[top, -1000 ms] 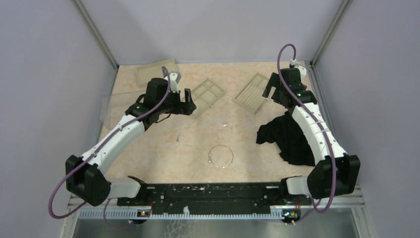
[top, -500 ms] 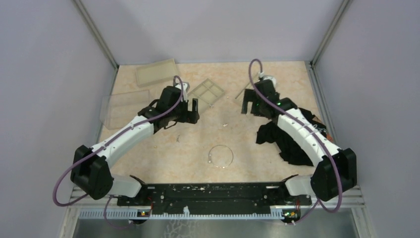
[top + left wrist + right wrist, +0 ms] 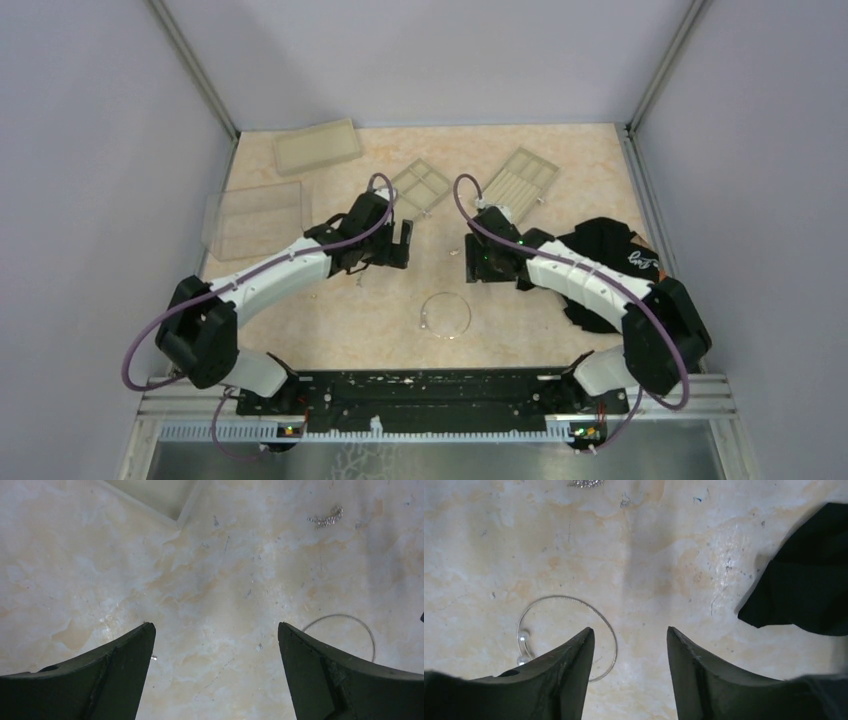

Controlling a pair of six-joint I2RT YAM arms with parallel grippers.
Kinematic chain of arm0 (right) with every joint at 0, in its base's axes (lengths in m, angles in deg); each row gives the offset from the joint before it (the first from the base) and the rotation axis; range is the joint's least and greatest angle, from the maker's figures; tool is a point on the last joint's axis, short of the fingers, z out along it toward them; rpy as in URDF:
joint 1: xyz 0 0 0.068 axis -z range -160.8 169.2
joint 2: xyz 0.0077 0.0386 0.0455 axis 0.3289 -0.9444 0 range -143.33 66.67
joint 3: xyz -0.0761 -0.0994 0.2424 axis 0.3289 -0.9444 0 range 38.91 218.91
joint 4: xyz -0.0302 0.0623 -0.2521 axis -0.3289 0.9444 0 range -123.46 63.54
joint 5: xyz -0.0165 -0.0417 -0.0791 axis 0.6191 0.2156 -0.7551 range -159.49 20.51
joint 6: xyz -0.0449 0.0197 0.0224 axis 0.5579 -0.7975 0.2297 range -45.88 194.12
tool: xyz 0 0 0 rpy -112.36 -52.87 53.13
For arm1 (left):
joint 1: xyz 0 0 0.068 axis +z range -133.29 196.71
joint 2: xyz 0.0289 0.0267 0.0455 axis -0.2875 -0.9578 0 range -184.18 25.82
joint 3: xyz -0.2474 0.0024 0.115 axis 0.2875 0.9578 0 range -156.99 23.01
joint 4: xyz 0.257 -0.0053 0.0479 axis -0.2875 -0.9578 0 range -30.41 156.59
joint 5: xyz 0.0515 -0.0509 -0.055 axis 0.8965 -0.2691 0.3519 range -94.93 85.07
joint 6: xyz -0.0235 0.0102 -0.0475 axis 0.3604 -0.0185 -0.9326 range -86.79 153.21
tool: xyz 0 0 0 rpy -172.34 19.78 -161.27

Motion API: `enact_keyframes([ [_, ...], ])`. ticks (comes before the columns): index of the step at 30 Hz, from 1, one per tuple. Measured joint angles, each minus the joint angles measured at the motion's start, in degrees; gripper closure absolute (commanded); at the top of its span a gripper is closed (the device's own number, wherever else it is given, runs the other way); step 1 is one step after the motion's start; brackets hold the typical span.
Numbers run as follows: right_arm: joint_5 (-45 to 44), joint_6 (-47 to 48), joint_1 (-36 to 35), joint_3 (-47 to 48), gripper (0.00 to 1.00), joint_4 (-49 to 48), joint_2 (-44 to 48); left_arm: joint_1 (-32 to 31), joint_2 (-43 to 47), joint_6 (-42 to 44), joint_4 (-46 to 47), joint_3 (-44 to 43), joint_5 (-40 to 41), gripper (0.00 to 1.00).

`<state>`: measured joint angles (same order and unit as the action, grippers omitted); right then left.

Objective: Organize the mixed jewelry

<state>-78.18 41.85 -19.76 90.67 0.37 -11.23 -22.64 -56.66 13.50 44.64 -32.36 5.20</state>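
Observation:
The thin silver wire hoop point(image 3: 446, 293) lies on the table near the front middle. In the right wrist view the hoop point(image 3: 564, 597) carries two small pearl-like beads point(image 3: 522, 640) and runs under my left finger. My right gripper point(image 3: 471, 264) point(image 3: 629, 629) hovers just behind the hoop, open, with nothing between its fingers. My left gripper point(image 3: 400, 243) point(image 3: 215, 627) stands wide open over bare table, to the left of the right gripper. A small silver chain bit point(image 3: 326, 518) point(image 3: 585, 483) lies between the two grippers. A tiny bit point(image 3: 154, 657) sits by the left gripper's left finger.
Beige trays stand at the back: a plain tray point(image 3: 318, 145), a compartment tray point(image 3: 420, 187) and a slotted tray point(image 3: 520, 182). A clear lid point(image 3: 255, 218) lies at the left. The black cloth point(image 3: 600, 270) point(image 3: 809, 580) is heaped at the right under the right arm.
Both arms came forward toward the middle. The right gripper swung from the back right tray to just behind the hoop, and its jaws narrowed. The left gripper stayed wide open.

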Motion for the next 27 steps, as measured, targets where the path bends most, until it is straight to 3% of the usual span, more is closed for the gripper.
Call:
enact_keyframes([
  [6,-2.12,-4.46,0.92,8.07,0.45,-0.87,-12.00,0.92,-3.08,-1.73,-1.75,-4.28,1.51,0.02],
  [13,-6.03,-17.29,1.33,21.31,0.44,3.19,-25.24,2.67,-3.65,-3.30,-3.58,-8.02,3.26,0.02],
  [18,-7.89,-24.96,1.77,26.75,0.48,6.27,-31.04,2.82,-3.52,-3.67,-4.70,-8.13,4.24,0.02],
  [22,-9.42,-29.70,2.29,29.53,0.63,8.90,-33.53,2.82,-3.08,-3.76,-5.14,-8.04,4.48,0.02],
  [27,-10.80,-33.70,2.69,34.16,0.63,11.32,-37.94,2.82,-2.23,-4.17,-5.11,-7.50,4.96,0.02],
])
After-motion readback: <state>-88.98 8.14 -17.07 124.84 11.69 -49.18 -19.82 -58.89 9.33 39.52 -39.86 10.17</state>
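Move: The silver chain piece lies about 11 cm ahead of my right hand, 5 cm to its left and some 8 cm below. The hoop necklace is nearly level with that hand, about 7 cm to its left. Beyond the chain piece stand the square-celled tray, roughly 23 cm ahead and 13 cm left of my right hand, and the slotted tray, 24 cm ahead and 8 cm right. From my left hand the chain piece is about 5 cm ahead, 12 cm right and 10 cm down. I send my right hand forward about 12 cm, drifting left and sinking some 5 cm, until the fingertips hover over the silver chain piece. On the way I turn the wrist clockwise by about 35 degrees and narrow the fingers from a bit over half open to about a third, without shutting them. My left hand, wide open and empty, eases forward and up a little. ##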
